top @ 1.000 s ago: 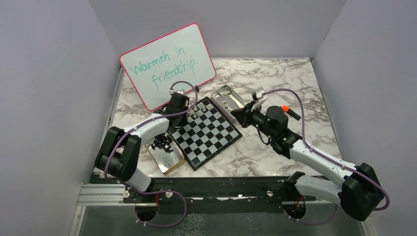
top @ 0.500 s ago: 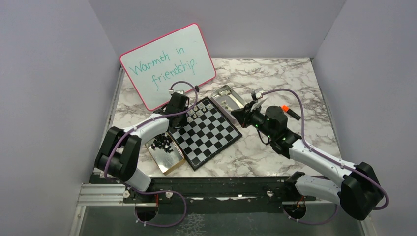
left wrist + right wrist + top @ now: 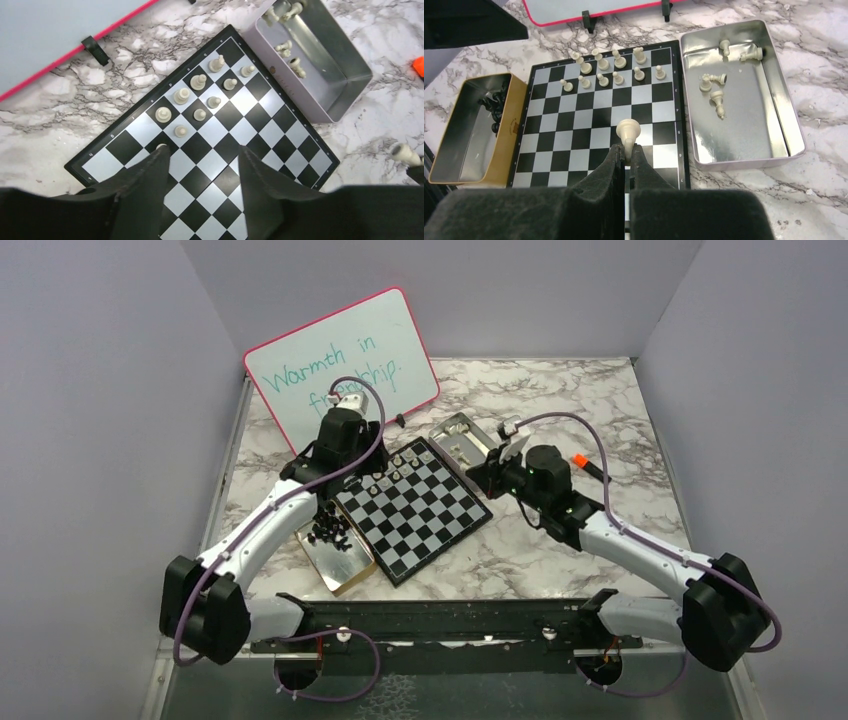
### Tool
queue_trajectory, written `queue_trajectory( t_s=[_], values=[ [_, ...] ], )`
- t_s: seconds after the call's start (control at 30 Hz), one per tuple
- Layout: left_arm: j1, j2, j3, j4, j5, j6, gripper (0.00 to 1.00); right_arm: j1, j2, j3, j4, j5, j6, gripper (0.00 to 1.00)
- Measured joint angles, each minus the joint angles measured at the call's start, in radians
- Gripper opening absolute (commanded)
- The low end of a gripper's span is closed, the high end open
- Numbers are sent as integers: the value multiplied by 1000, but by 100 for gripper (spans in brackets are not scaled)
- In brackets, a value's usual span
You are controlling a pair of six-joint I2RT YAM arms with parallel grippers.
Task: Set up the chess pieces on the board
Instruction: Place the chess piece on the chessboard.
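The board [image 3: 415, 508] lies at the table's middle, with several cream-white chess pieces [image 3: 199, 80] standing in two rows along its far edge. My left gripper [image 3: 202, 150] hangs open above the board's left part, nothing between its fingers; one white pawn [image 3: 160, 146] peeks out at its left fingertip. My right gripper [image 3: 625, 149] is shut on a white piece [image 3: 628, 131], held over the board's right side. More white pieces [image 3: 714, 87] lie in a silver tin [image 3: 749, 130]. Black pieces [image 3: 496, 102] sit heaped in a gold tin [image 3: 469, 135].
A pink-rimmed whiteboard [image 3: 340, 370] leans at the back left, just behind the board. The silver tin [image 3: 463, 435] touches the board's far right edge, the gold tin [image 3: 345, 565] its near left edge. An orange-capped marker [image 3: 590, 465] lies to the right.
My left gripper has opened and risen away from the board's far left corner, leaving a white piece standing there. My right gripper has barely moved, still holding its white piece.
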Motion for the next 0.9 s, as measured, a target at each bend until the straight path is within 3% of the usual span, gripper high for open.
queue_trajectory(
  t_s=[0.1,0.13,0.17,0.37,0.6,0.9],
  values=[
    [0,-61,0,-11,11,29,75,0,19,65,-63,-1,-12,1],
    [0,-80,-2,-17,12,39,91,0,31,93,-87,-1,-16,1],
    [0,-95,-6,-19,13,50,98,0,39,117,-107,-1,-19,1],
    [0,-244,-75,-46,10,130,99,0,93,252,-263,18,-43,1],
    [0,-358,-102,-76,-17,193,99,0,344,629,-544,47,-119,1],
    [0,-528,-171,-78,-82,221,99,0,581,937,-737,55,-201,3]
  ],
)
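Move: The empty far-row corner square beside the silver tray lies about 17 cm ahead of the right hand, 11 cm to its left and 14 cm below. The nearest far-row piece stands 15 cm ahead and 13 cm left, the nearest pawn 15 cm ahead and 9 cm left; the silver tray is 17 cm ahead, 2 cm right. From the left hand, that square is some 11 cm ahead, 8 cm right, 12 cm down. The white chess piece, still pinched in the right fingertips, is carried about 10 cm forward and 5 cm left, rising a little, over towards the board's far corner by the tray, while the fingers tip down some 25 degrees. The empty left hand clears out back, up and left, about 7 cm back, opening its fingers wide and tilting them up. ##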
